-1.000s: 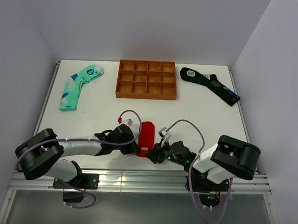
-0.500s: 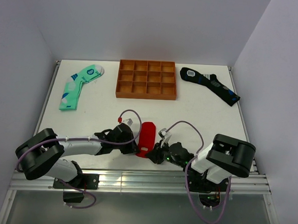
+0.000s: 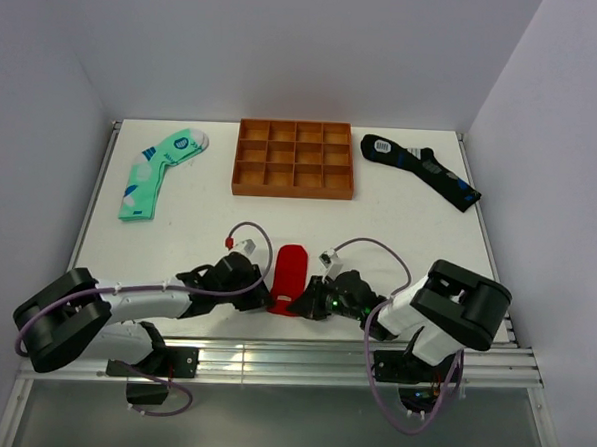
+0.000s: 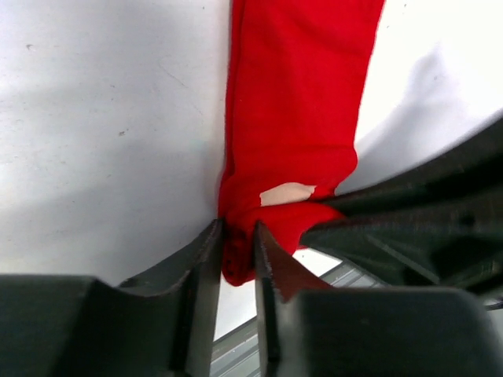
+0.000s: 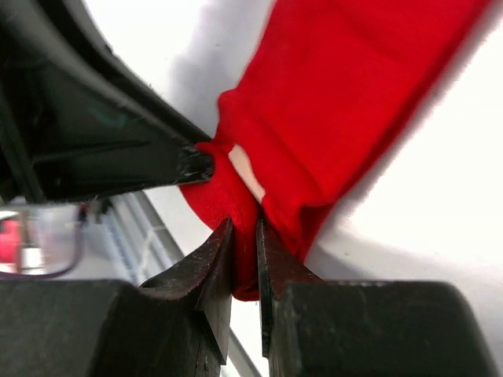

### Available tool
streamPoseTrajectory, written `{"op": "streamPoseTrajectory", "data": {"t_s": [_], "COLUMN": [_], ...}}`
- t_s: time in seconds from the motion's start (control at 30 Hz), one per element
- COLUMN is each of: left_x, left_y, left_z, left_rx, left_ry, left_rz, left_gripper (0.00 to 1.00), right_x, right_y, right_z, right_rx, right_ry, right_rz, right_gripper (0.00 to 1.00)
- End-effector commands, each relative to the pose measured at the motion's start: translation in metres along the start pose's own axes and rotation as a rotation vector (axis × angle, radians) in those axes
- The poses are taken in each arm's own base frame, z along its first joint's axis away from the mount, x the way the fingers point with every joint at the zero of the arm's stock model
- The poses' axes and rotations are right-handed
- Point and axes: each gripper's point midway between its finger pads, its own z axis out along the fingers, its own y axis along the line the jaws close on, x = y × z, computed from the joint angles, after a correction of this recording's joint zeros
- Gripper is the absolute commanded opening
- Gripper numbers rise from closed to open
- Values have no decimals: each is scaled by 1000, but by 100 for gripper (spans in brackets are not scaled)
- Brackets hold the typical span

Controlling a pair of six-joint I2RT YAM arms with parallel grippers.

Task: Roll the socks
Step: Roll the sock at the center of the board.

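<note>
The red sock lies lengthwise near the table's front edge, between my two grippers. Its near end is bunched into a fold. My left gripper is at the left side of that fold; in the left wrist view its jaws are slightly open around the red sock. My right gripper pinches the same end from the right, and its jaws are shut on the red sock. The mint-green sock lies flat at the far left. The black sock with blue patches lies at the far right.
An orange-brown tray with several compartments stands at the middle back. White walls close the table on three sides. A metal rail runs along the near edge, right under both grippers.
My right gripper has moved left onto the sock's near end and shut on it. The left gripper has shifted slightly left and nearer. The sock's near end has bunched up.
</note>
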Motion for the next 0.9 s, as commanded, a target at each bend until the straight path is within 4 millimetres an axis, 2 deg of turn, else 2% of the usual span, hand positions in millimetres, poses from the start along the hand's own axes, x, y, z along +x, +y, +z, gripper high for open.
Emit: {"op": "streamPoseTrajectory", "data": {"t_s": [0.0,0.07,0.13,0.2,0.33,0.47,0.5,0.53,0.73,0.87], "left_x": [1,-1,-6,-14,-15,-20,-17,-22,-24,-26], "left_y": [14,9,12,5,4,-1,6,-4,-4,-17], "left_z": [-3,-6,-7,-10,-15,-20,-20,-25,-29,-33], "left_rx": [-21,24,36,78,152,229,232,286,332,392], "left_ry": [-29,-53,-99,-142,-191,-250,-254,-287,-341,-366], "left_rz": [7,-4,-8,-12,-3,16,31,36,74,126], "left_gripper": [30,35,39,41,44,46,47,48,48,47], "right_x": [60,61,67,70,78,82,83,83,86,84], "right_y": [-73,-75,-80,-82,-86,-88,-87,-87,-89,-92], "right_z": [-30,-28,-30,-32,-35,-37,-38,-39,-45,-47], "right_rx": [283,309,344,349,365,385,391,392,408,417], "right_ry": [243,274,311,342,410,463,483,491,545,566], "right_rz": [182,203,233,278,347,393,402,416,492,542], "right_gripper": [0,0,0,0,0,0,0,0,0,0]}}
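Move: The rolled near end of the red sock lies about 3 cm to the left hand's right and 1 cm back, level with its fingertips; the sock's flat part is centred about 7 cm ahead and 4 cm right, 2 cm lower. The right hand already pinches that rolled end, whose middle is about 2 cm to its left and 1 cm ahead; from it the flat part is about 8 cm ahead and 2 cm left, a centimetre below. Keeping its pinch on the rolled end, the right hand twists it forward some 30 degrees, top going over towards the flat part, and sinks about 1 cm. The left fingers, already parting, open further and come free of the roll: the hand backs off about 2 cm to the left, rising slightly, then lifts some 2 cm more while easing right and forward, its fingers tilting up flatter. ##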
